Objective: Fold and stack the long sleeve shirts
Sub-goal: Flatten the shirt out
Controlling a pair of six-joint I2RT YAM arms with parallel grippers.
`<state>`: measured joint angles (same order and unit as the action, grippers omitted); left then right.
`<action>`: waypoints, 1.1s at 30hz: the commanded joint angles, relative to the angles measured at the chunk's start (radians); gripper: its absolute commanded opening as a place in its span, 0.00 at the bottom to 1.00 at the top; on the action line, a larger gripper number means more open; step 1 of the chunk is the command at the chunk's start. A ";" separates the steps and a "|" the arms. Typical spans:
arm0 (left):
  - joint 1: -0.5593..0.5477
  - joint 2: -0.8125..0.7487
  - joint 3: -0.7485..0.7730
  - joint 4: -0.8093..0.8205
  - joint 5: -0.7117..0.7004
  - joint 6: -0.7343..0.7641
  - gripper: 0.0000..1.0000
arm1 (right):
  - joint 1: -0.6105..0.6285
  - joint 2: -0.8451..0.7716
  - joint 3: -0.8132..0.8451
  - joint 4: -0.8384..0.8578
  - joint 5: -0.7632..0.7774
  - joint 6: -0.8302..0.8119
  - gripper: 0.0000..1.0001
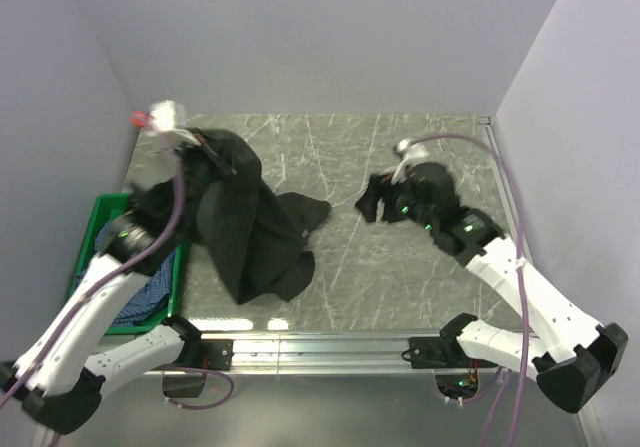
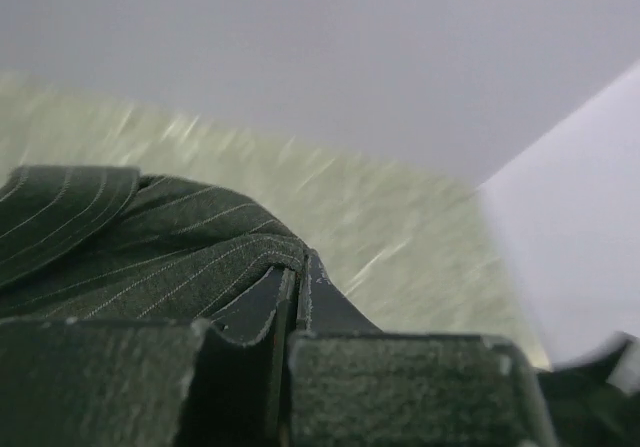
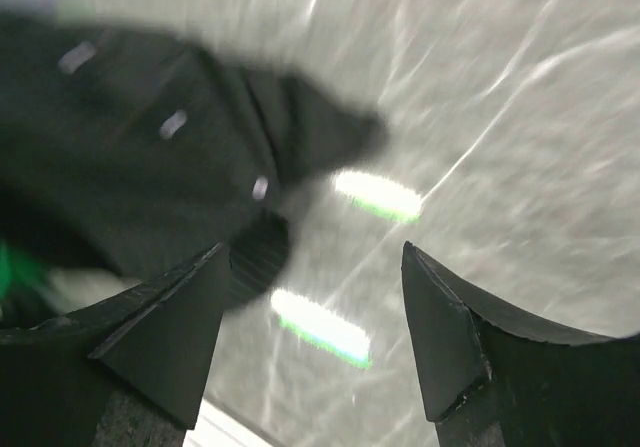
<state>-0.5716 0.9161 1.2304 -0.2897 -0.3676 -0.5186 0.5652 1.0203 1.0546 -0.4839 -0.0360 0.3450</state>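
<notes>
The black pinstriped long sleeve shirt [image 1: 245,227] hangs from the far left of the table and spreads down toward the middle. My left gripper [image 1: 195,139] is raised there, shut on a fold of this shirt [image 2: 180,257], with cloth pinched between the pads [image 2: 295,277]. My right gripper [image 1: 372,205] hovers over bare table to the right of the shirt, open with nothing between its fingers [image 3: 315,257]. In the right wrist view the shirt's edge [image 3: 170,137] lies blurred beyond the left finger. The blue check shirt [image 1: 150,292] lies in the crate, mostly covered by my left arm.
A green plastic crate [image 1: 100,212] stands off the table's left edge beside my left arm. The grey marbled table [image 1: 400,267] is enclosed by pale walls at the back and sides. A metal rail [image 1: 320,342] runs along the near edge.
</notes>
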 commanded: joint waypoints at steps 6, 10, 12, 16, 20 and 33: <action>0.068 0.087 -0.173 -0.117 -0.169 -0.115 0.01 | 0.464 0.157 -0.157 0.195 0.235 -0.078 0.76; 0.110 0.058 -0.200 -0.120 -0.151 -0.118 0.01 | 0.565 0.280 -0.153 0.338 0.197 -0.087 0.71; 0.116 0.052 -0.200 -0.132 -0.169 -0.124 0.01 | 0.634 0.369 -0.127 0.381 0.214 -0.122 0.71; 0.133 0.037 -0.189 -0.147 -0.162 -0.127 0.01 | 0.700 0.512 -0.058 0.438 0.202 -0.167 0.71; 0.142 0.030 -0.164 -0.163 -0.174 -0.121 0.01 | 0.743 0.641 0.005 0.465 0.203 -0.218 0.72; 0.165 0.012 -0.048 -0.226 -0.226 -0.107 0.01 | 0.774 0.773 0.078 0.404 0.291 -0.294 0.07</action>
<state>-0.4137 0.9638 1.0859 -0.5201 -0.5468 -0.6323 1.3312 1.8687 1.1126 -0.0803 0.2214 0.0616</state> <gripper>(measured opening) 0.030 0.159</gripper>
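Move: The shirt's near hem corner, hanging from the left gripper's pinch, is what the right hand goes for: roughly 23 cm to its left, 14 cm back and 23 cm lower. A loose sleeve end lies nearer, about 9 cm left, 2 cm ahead and 24 cm down; the green bin is some 46 cm left, 9 cm back and 22 cm down. From the left hand that hem corner is about 17 cm back, 3 cm left and 40 cm below. Sweeping left, down and back, some 23 cm each leftwards and downwards, the open right gripper swings about 40 degrees counter-clockwise towards the shirt's near hem, then closes to pinch the cloth low over the table. The left hand keeps its grip, drops quickly about 17 cm while tipping down, then eases left and slightly back up. ##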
